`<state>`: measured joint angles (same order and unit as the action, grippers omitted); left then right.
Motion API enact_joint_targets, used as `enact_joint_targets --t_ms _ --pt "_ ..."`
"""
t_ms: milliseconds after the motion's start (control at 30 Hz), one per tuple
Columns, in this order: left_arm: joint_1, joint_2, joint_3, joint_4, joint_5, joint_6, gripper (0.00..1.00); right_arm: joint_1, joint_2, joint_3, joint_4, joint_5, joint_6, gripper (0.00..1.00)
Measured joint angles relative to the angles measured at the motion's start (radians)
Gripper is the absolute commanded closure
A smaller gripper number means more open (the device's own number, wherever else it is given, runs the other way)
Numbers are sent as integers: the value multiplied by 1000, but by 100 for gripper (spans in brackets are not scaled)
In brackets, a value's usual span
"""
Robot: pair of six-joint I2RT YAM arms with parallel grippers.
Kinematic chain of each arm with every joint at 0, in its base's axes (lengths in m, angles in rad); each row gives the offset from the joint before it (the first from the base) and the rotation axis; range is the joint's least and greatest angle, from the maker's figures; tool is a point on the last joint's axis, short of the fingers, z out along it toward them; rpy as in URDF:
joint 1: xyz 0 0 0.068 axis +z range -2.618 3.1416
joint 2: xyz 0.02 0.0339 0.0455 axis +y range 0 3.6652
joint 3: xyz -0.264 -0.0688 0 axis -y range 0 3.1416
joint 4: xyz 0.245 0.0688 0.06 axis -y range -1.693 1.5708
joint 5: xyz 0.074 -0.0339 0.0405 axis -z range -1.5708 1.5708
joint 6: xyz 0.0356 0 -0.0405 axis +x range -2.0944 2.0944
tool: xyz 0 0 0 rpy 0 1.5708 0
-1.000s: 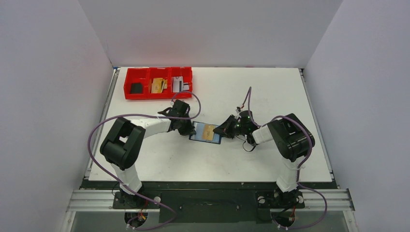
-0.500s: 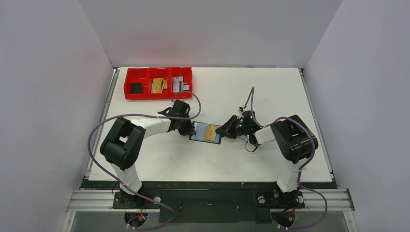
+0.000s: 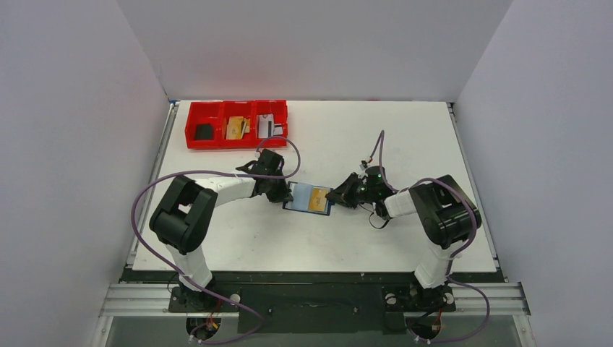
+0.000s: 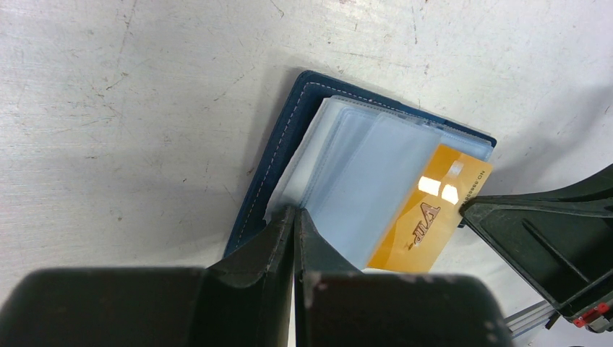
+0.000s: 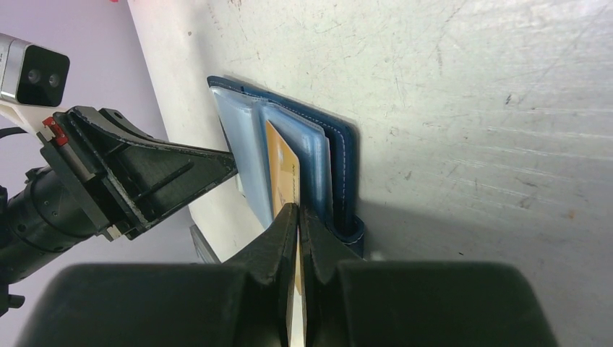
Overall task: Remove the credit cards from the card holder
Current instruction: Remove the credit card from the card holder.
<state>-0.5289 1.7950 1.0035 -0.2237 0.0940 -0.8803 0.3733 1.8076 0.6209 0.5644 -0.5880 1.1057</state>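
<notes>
The dark navy card holder (image 3: 298, 196) lies open on the white table between my two grippers. A tan-gold credit card (image 3: 316, 202) sticks partway out of its right side. My left gripper (image 3: 284, 194) is shut on the left edge of the card holder's pale blue inner pockets (image 4: 361, 177), its tips (image 4: 294, 213) closed on the pocket edge beside the navy cover (image 4: 271, 159). My right gripper (image 3: 335, 196) is shut on the tan-gold card (image 5: 280, 166), its tips (image 5: 298, 210) at the card's outer edge, next to the navy cover (image 5: 341, 166). The card reads "VIP" (image 4: 426, 220).
A red three-compartment tray (image 3: 217, 144) stands at the back left, holding a black card (image 3: 205, 131), a tan card (image 3: 236, 128) and a pale grey card (image 3: 268, 127). White walls enclose the table on three sides. Purple cables loop over both arms.
My right gripper has moved a little to the right with the tan-gold card, drawing it further out of the card holder. The left gripper has stayed in place.
</notes>
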Motion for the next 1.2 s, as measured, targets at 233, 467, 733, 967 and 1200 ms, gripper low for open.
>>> enact_joint_targets --t_ms 233,467,733,967,1200 --pt "0 -1 1 -1 0 1 100 -2 -10 -2 -14 0 -7 100" --pt "-2 -1 40 -74 -16 42 87 -2 -21 -1 -42 0 -18 100" --pt "-2 -61 78 -172 -15 129 62 -2 -34 8 -74 -3 -21 100" --pt "-2 -89 114 -149 102 179 60 -2 -35 15 -76 -20 -12 100" --pt "-2 -85 114 -98 244 187 59 -12 -41 19 -58 -60 35 100"
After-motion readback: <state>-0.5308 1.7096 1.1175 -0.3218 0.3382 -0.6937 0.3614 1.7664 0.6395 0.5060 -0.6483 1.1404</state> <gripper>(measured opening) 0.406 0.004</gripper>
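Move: The closed tips of my left hand rest on the left sleeve of the card holder, whose middle is about 6 cm to their right. The gold card lies some 8 cm to their right, roughly level with them, and my right fingertips are about 12 cm to their right. My right hand pinches the card's right edge, with the card's middle about 3 cm to its left and 1 cm nearer me. I take my left fingertips off the holder's left sleeve, easing them about 1 cm left, then raise them some 7 cm, open them to nearly half and swing about 4 cm to the right over the holder, towards the gold card, turning the wrist nearly 20 degrees clockwise. My right hand keeps its pinch on the card's edge and lifts it about 2 cm, mostly near the end. ##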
